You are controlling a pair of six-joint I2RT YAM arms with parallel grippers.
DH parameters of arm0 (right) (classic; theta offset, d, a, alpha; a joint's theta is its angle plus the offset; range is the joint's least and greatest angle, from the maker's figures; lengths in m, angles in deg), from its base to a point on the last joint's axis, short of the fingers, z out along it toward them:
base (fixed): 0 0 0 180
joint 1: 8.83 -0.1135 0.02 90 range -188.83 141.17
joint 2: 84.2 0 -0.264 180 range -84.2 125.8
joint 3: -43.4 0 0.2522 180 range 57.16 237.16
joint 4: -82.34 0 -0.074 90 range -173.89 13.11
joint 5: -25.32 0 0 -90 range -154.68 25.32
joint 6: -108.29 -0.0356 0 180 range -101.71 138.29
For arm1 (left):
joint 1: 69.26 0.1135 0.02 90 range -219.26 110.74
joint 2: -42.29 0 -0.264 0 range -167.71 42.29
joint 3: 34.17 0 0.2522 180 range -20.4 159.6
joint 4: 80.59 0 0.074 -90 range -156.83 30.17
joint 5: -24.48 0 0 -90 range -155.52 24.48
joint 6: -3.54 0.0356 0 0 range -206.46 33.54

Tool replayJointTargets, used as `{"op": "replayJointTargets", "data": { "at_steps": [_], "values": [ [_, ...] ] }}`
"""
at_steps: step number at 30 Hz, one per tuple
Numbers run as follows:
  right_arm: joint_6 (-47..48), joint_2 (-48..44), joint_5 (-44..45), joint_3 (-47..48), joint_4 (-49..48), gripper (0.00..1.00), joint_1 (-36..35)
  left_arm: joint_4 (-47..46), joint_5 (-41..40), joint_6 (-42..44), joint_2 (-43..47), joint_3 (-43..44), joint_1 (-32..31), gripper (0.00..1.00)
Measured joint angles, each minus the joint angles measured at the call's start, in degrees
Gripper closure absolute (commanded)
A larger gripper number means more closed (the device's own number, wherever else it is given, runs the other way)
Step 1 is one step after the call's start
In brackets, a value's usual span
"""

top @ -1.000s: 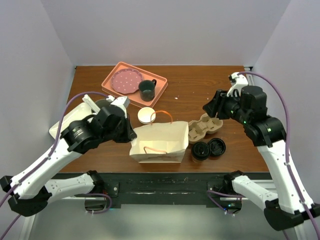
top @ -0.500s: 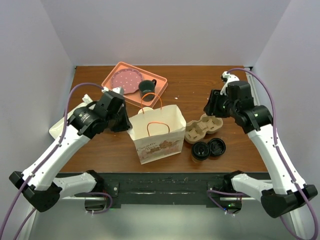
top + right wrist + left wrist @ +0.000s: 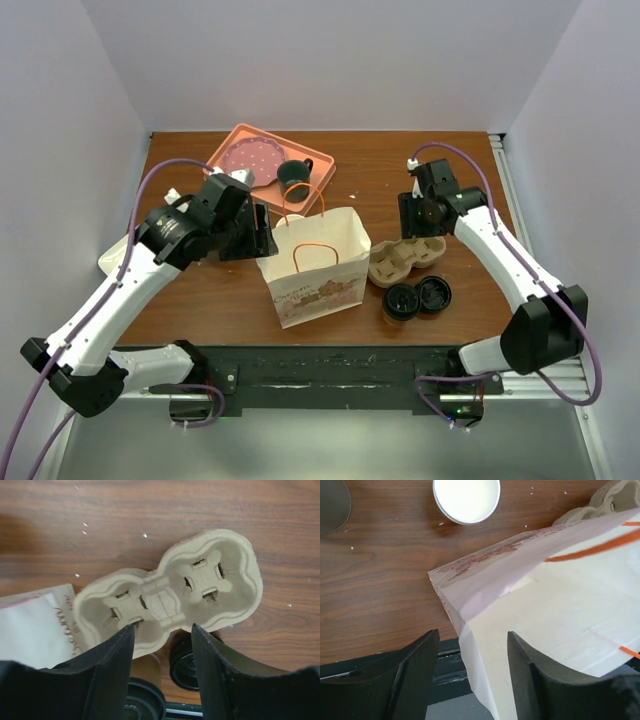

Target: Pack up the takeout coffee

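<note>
The takeout coffee [image 3: 400,301], a tan paper cup with a black lid, stands near the front edge; it also shows low in the right wrist view as the cup [image 3: 146,669]. A white paper bag [image 3: 316,266] with orange handles stands upright mid-table. My left gripper [image 3: 262,232] is at the bag's left side. Its jaws are open, and the bag's side edge [image 3: 485,645] hangs loose between the left gripper [image 3: 472,680] fingers. My right gripper [image 3: 420,216] hovers open over the cardboard cup carrier [image 3: 405,255], its jaws [image 3: 162,675] empty.
A loose black lid [image 3: 436,293] lies right of the cup. A pink tray [image 3: 228,145] at the back holds a dotted plate [image 3: 250,160] and a dark green mug [image 3: 294,173]. A white round lid [image 3: 466,497] lies behind the bag. A white object [image 3: 112,262] sits at the left edge.
The bag is still standing upright. My left gripper opened and let go of it. My right arm came down over the cup carrier.
</note>
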Motion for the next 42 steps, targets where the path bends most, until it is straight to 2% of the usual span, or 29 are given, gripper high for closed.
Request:
{"op": "replayJointTargets", "data": {
  "at_steps": [7,10,21,34,42],
  "values": [
    [3.78,4.63,-0.50,-0.87,-1.46,0.44,1.77,2.05,1.66,1.97,0.39,1.88,0.00,0.18],
    [5.49,6.34,-1.55,-1.53,-2.21,0.44,2.25,2.43,1.66,2.60,1.42,1.88,0.00,0.14],
    [7.91,9.66,-4.24,-2.84,-3.28,0.46,2.29,4.15,0.52,2.99,4.74,2.38,0.00,0.09],
    [9.25,9.77,-7.13,-5.09,-4.74,0.45,2.29,4.55,-0.37,2.93,8.09,0.98,0.00,0.09],
    [9.62,9.79,-7.72,-5.16,-5.62,0.48,2.29,4.55,-0.35,2.91,8.09,0.09,0.00,0.08]
  ]
}}
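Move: The cup carrier's narrow middle is almost straight below the open right hand, about 12 cm down and perhaps 1 cm ahead. From that hand the paper bag stands about 22 cm left and 5 cm back, the lidded cup some 12 cm back, the loose lid 8 cm back and 5 cm right. From the left hand the carrier is roughly 34 cm right, 10 cm ahead and 23 cm below, with the bag's middle 12 cm right and 5 cm ahead. The right hand sinks about 7.5 cm nearly straight down onto the middle of the cup carrier, tipping its fingers some 10 degrees nearer to vertical and turning slightly counter-clockwise, then stops close over the narrow neck with the fingers still about half open, any touch not being clear. Meanwhile the left hand, already loose around the bag's left rim, opens its fingers almost fully and eases about 4.5 cm away, back towards the base, to the left and a little up, leaving the bag standing. ##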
